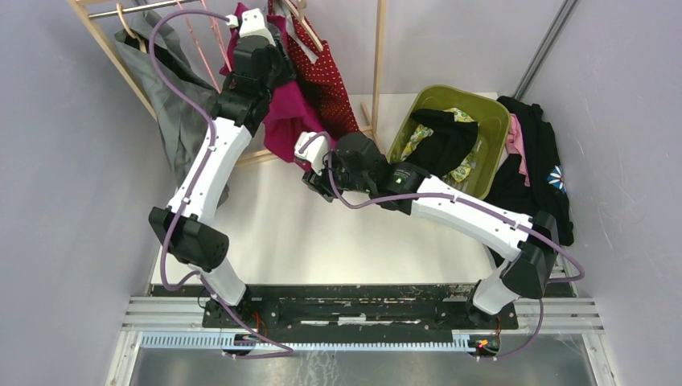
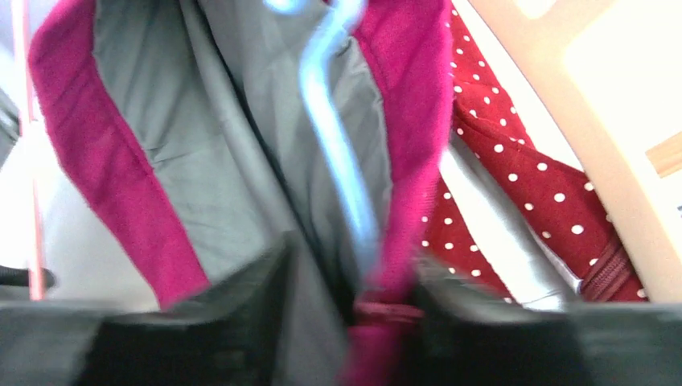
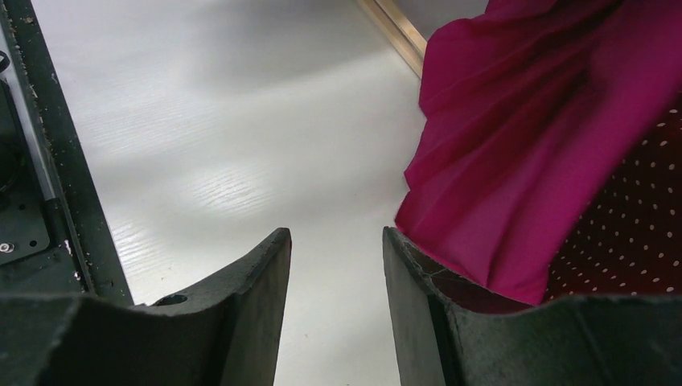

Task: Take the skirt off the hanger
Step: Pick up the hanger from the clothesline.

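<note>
The magenta skirt (image 1: 285,121) hangs from the wooden rack, its hem well above the table. In the left wrist view I see its magenta waistband (image 2: 402,121), its grey lining and a light-blue hanger (image 2: 338,161) running down inside. My left gripper (image 2: 350,322) is high up at the waistband (image 1: 256,24); its jaws stand apart with waistband and lining between them, and the view is blurred. My right gripper (image 3: 336,241) is open and empty well above the table (image 1: 314,178), with the skirt's hem (image 3: 531,145) just to the right of its right finger.
A red white-dotted garment (image 1: 326,80) (image 2: 523,177) hangs right beside the skirt. A grey garment (image 1: 173,104) hangs at the rack's left. The wooden rack post (image 1: 378,64) stands behind. A green basket (image 1: 482,112) of clothes and a black pile (image 1: 539,161) lie at the right.
</note>
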`<state>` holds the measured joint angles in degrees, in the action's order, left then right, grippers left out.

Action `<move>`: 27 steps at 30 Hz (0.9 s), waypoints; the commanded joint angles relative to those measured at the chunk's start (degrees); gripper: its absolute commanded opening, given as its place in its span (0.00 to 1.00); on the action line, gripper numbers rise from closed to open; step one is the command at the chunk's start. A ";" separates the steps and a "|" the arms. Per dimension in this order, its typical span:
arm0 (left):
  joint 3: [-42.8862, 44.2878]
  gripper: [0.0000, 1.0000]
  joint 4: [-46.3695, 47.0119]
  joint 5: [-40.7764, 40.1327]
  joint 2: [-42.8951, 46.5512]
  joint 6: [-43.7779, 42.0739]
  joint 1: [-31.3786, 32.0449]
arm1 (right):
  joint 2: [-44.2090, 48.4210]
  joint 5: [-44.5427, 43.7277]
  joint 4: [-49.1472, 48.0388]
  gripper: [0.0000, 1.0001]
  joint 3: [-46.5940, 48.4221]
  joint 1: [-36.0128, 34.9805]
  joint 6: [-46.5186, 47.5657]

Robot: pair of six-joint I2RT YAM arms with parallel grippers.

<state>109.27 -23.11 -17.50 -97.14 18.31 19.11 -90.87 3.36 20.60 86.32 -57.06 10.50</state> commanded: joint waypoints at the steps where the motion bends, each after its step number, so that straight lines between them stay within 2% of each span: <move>1: 2.74 0.21 -1.09 -7.06 -1.38 -3.63 0.02 | 3.43 -1.01 -0.37 0.52 -0.42 -0.20 0.89; 2: 2.68 0.07 -0.91 -7.43 -1.84 -3.86 0.04 | 3.61 -1.13 -0.24 0.52 -0.45 -0.24 1.04; 3: 2.74 0.03 -0.84 -7.46 -2.29 -4.10 0.05 | 3.81 -1.27 -0.03 0.52 -0.49 -0.20 1.20; 10: -0.08 0.03 4.37 -3.01 -1.90 -8.88 -0.11 | 4.82 -2.82 0.79 0.52 -1.46 -0.14 1.82; 19: -0.52 0.03 9.22 -1.76 -3.07 -13.20 -1.32 | 5.44 -5.60 1.16 0.52 -2.74 0.45 3.09; 21: -3.07 0.03 13.26 -2.25 -2.63 -13.38 -1.36 | 5.62 -7.34 0.82 0.52 -3.37 0.66 3.24; 25: -10.98 0.03 27.03 -4.51 -1.08 -15.53 -1.39 | 5.70 -10.55 0.40 0.52 -4.72 1.22 3.70; 27: -11.75 0.03 32.01 -6.21 -1.58 -16.23 -1.46 | 5.71 -11.22 0.33 0.52 -5.14 1.47 3.65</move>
<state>101.10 -3.90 -20.84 -99.07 7.53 18.09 -87.64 -4.19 22.90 81.97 -56.27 13.54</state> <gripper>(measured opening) 0.118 0.517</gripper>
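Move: The blue hanger carrying the skirt is right at the left hand: its lower end and the skirt's waistband lie between the fingers, its middle about 5 cm ahead and 8 cm above. The wooden hanger is some 8 cm ahead, 6 cm to the right and 8 cm up; the red dotted garment hangs about 10 cm to the right, level ahead and 5 cm lower. From the right hand, the blue hanger is roughly 28 cm ahead, 8 cm left and 20 cm higher. Forward by about 3.5 cm, with a little drift to its left, goes the left hand after its fingers first shut quickly, pinching the skirt's waistband together with the blue hanger's wire. It keeps that pinch, rolls its left side up some 10 degrees and tips the fingertips upward towards the end. The right hand, empty and half open, eases about 4 cm to the right and slightly down. ##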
